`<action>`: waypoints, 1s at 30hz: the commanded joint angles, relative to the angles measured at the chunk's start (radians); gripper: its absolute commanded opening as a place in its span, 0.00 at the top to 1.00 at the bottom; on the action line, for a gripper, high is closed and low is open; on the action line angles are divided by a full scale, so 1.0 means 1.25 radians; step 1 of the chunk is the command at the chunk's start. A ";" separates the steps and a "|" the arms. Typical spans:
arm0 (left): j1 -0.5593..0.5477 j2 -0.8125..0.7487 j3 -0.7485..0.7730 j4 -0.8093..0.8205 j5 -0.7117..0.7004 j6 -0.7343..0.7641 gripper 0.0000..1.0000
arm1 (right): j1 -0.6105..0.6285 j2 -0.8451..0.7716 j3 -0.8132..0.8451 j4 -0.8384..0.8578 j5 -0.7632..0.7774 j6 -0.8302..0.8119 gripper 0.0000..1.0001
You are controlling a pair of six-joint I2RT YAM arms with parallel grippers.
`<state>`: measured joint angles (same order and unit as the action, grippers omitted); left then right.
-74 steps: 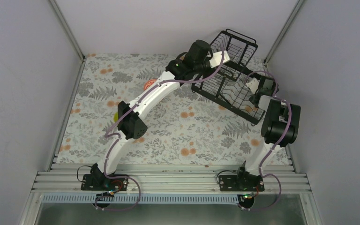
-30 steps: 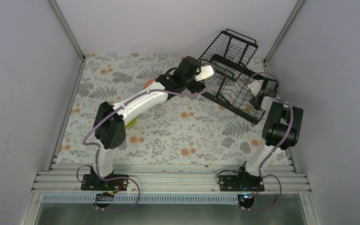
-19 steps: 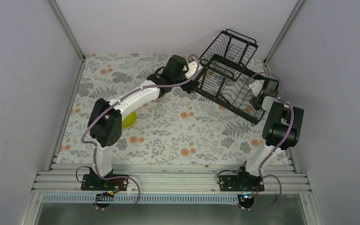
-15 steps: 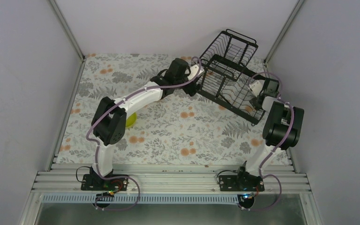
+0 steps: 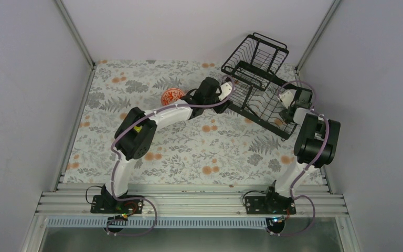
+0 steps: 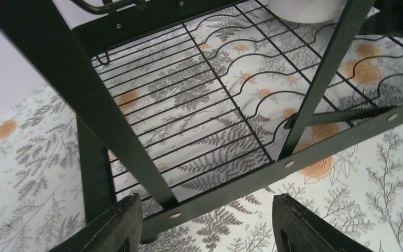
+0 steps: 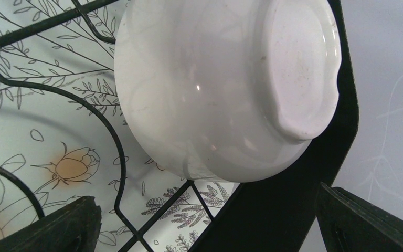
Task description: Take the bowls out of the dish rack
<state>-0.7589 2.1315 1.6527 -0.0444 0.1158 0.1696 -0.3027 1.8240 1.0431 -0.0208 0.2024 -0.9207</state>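
The black wire dish rack stands at the far right. A plain white bowl leans on its side in the lower tray by the rack's frame; it also shows from above. My right gripper is open, just below this bowl, not touching it. My left gripper is open and empty, low at the rack's near-left corner bar, facing the bare lower tray. The white and red-orange bowl sits on the table left of the rack. The other bowls are hidden.
The table has a floral cloth. Grey walls close in the left, back and right sides; the rack's right end is near the right wall. My left arm stretches across the middle of the table.
My left gripper has swung down and right to the rack's near-left corner, and its elbow has moved right, covering the lime-yellow bowl and uncovering the red-orange one. The right arm has barely moved.
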 commanded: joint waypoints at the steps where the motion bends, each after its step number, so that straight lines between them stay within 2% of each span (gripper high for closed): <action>1: -0.008 0.040 0.050 0.064 -0.033 -0.011 0.43 | -0.005 -0.005 0.017 0.008 -0.012 0.022 0.00; 6: -0.009 0.056 0.062 0.088 -0.040 -0.037 0.61 | -0.006 -0.007 0.009 0.013 -0.012 0.020 0.00; 15: -0.009 0.056 0.032 0.152 -0.079 -0.048 0.66 | -0.007 -0.006 0.025 0.006 -0.016 0.027 0.00; 18: -0.009 0.066 0.035 0.158 -0.102 -0.051 0.77 | -0.007 -0.012 0.029 -0.002 -0.019 0.031 0.00; 24: -0.009 0.058 0.015 0.183 -0.116 -0.054 0.83 | -0.011 -0.023 0.026 -0.007 -0.022 0.030 0.00; 27: -0.009 0.058 0.006 0.197 -0.129 -0.057 0.95 | -0.011 -0.023 0.026 -0.007 -0.022 0.032 0.00; 30: -0.009 0.062 -0.002 0.206 -0.132 -0.061 0.98 | -0.011 -0.026 0.028 -0.012 -0.026 0.036 0.00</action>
<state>-0.7715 2.2040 1.6688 0.1379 -0.0231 0.1089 -0.3077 1.8240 1.0565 -0.0311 0.1905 -0.9047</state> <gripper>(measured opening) 0.030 0.996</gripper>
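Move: The lower near-left corner of the dish rack, at the foot of its post, lies some 5 cm ahead of the left hand, about 2 cm to its left and 11 cm below. From that hand the white bowl is about 26 cm to the right and 4 cm farther out, and the red-patterned bowl about 20 cm left and 6 cm ahead. The same rack corner lies roughly 33 cm to the right hand's left and 5 cm ahead. Slipping barely 1.5 cm to the right at first, the left hand then eases forward about 3 cm towards the rack's near-left corner post, while its tips lift a little and swing some 10 degrees counter-clockwise. The fingers close from about two-thirds open to almost shut in front of the post; whether they touch or grip it can't be seen. ##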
